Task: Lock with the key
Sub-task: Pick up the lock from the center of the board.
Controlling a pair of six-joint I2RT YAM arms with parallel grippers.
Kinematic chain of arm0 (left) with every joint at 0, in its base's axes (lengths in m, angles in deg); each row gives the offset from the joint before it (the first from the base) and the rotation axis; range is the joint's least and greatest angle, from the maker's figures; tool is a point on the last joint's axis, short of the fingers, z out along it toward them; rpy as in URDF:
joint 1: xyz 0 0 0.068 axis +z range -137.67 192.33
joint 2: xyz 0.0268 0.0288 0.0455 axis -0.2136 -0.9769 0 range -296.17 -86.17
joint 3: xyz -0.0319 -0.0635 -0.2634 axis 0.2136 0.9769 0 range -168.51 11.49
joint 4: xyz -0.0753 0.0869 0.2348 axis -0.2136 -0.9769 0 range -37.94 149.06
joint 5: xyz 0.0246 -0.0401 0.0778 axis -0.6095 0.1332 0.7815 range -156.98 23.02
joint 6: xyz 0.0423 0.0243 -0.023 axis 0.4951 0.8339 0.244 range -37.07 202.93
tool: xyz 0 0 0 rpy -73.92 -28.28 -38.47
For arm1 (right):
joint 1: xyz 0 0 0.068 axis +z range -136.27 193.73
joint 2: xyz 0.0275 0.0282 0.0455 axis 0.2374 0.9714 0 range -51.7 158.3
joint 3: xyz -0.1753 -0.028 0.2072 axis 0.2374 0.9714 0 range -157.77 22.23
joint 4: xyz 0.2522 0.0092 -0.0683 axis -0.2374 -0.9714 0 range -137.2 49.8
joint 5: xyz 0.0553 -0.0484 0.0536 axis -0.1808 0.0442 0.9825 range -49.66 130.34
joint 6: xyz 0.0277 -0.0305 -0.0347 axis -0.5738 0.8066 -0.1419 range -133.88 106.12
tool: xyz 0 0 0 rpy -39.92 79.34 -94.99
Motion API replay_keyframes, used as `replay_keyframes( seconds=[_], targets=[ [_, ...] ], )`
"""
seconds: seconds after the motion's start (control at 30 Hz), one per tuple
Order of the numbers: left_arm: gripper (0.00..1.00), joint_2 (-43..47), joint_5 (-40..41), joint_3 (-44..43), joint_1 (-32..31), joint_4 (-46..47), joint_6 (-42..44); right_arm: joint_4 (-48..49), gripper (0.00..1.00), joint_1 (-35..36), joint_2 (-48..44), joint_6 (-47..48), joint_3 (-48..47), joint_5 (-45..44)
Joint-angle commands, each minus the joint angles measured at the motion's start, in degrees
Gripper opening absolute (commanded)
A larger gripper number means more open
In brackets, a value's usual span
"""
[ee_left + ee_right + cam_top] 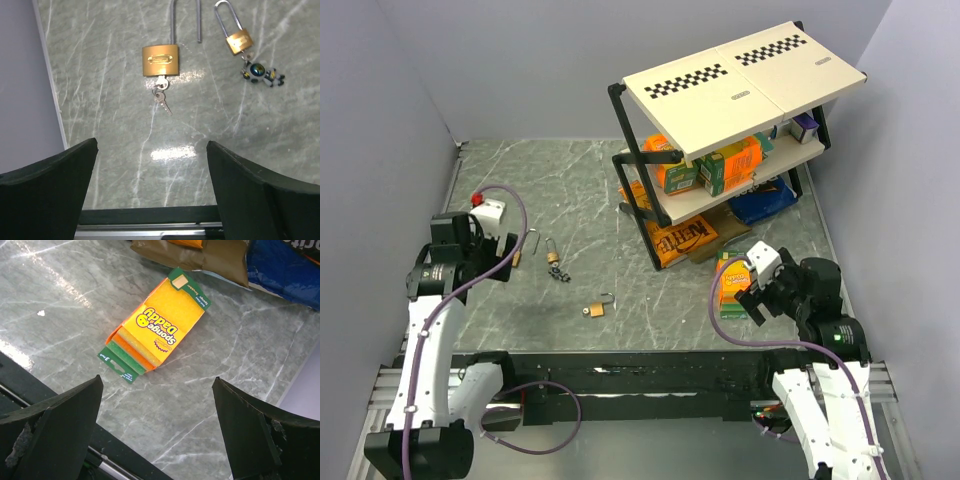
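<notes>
A brass padlock with a long open shackle lies on the grey marble table, a small key in its keyhole. It also shows in the top view, just right of my left gripper. In the left wrist view my left gripper is open and empty, a little short of the key. A second padlock with an astronaut charm lies to the right. A third padlock lies nearer the table's front. My right gripper is open and empty at the far right.
A Sponge Daddy pack lies under my right gripper. A black shelf rack with boxes stands at the back right, snack bags under it. A white part with a red piece sits on the left arm's wrist.
</notes>
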Motion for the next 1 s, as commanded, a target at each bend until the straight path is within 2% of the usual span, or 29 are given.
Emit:
replay_keyframes(
  seconds=[0.0, 0.17, 0.27, 0.37, 0.47, 0.6, 0.73, 0.83, 0.97],
  targets=[
    [0.96, -0.2, -9.4, -4.3, 0.3, -2.9, 12.0, 3.6, 0.99, -0.2, -2.5, -3.6, -2.3, 0.8],
    [0.96, -1.8, -17.6, -5.2, -0.3, -8.0, 20.3, 5.2, 0.99, -0.3, -4.6, -10.3, -5.1, 2.4],
    [0.96, -3.5, -21.4, -6.0, -3.3, -10.6, 23.6, 5.2, 0.99, -0.2, -4.7, -13.7, -6.6, 3.1],
    [0.96, -5.2, -22.5, -5.3, -9.7, -10.4, 24.4, 5.2, 0.99, -0.2, -4.1, -16.6, -7.9, 3.4],
    [0.96, -7.5, -20.9, -3.8, -18.8, -7.7, 22.5, 4.9, 0.99, -0.2, -3.0, -21.3, -9.9, 3.7],
    [0.96, -12.4, -18.4, -0.7, -27.2, -4.3, 20.3, 5.1, 0.99, -0.3, -2.5, -27.1, -11.7, 5.2],
    [0.96, -16.4, -15.5, 2.1, -34.4, 2.3, 17.4, 5.7, 0.99, -0.3, -2.9, -34.2, -13.0, 0.2],
    [0.99, -19.9, -12.6, 4.0, -41.7, 7.1, 14.6, 5.1, 0.99, -0.2, -3.7, -36.7, -13.9, -0.3],
    [0.91, -25.0, -9.2, 4.7, -45.4, 11.2, 10.9, 3.9, 0.99, -0.9, -4.3, -38.5, -14.0, -0.5]
  ],
)
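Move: The lock at the center of the board lies about 20 cm to the left hand's right, some 5 cm nearer the base and about 17 cm below. The large padlock is some 8 cm ahead of the left hand and about 1 cm to its right; the small lock with the charm is also 8 cm ahead, 10 cm to the right, both at table height. From the right hand, the center lock lies roughly 34 cm to the left, level fore and aft, 17 cm below. Sweeping about 20 cm to the right, the left hand sinks some 10 cm and draws back about 5 cm towards the center lock, turning clockwise by about 60 degrees as its wide-open fingers tip more steeply down. Contact hasn't begun. The open right hand rises about 10 cm off the board beside the sponge pack, its left side rolling up. ##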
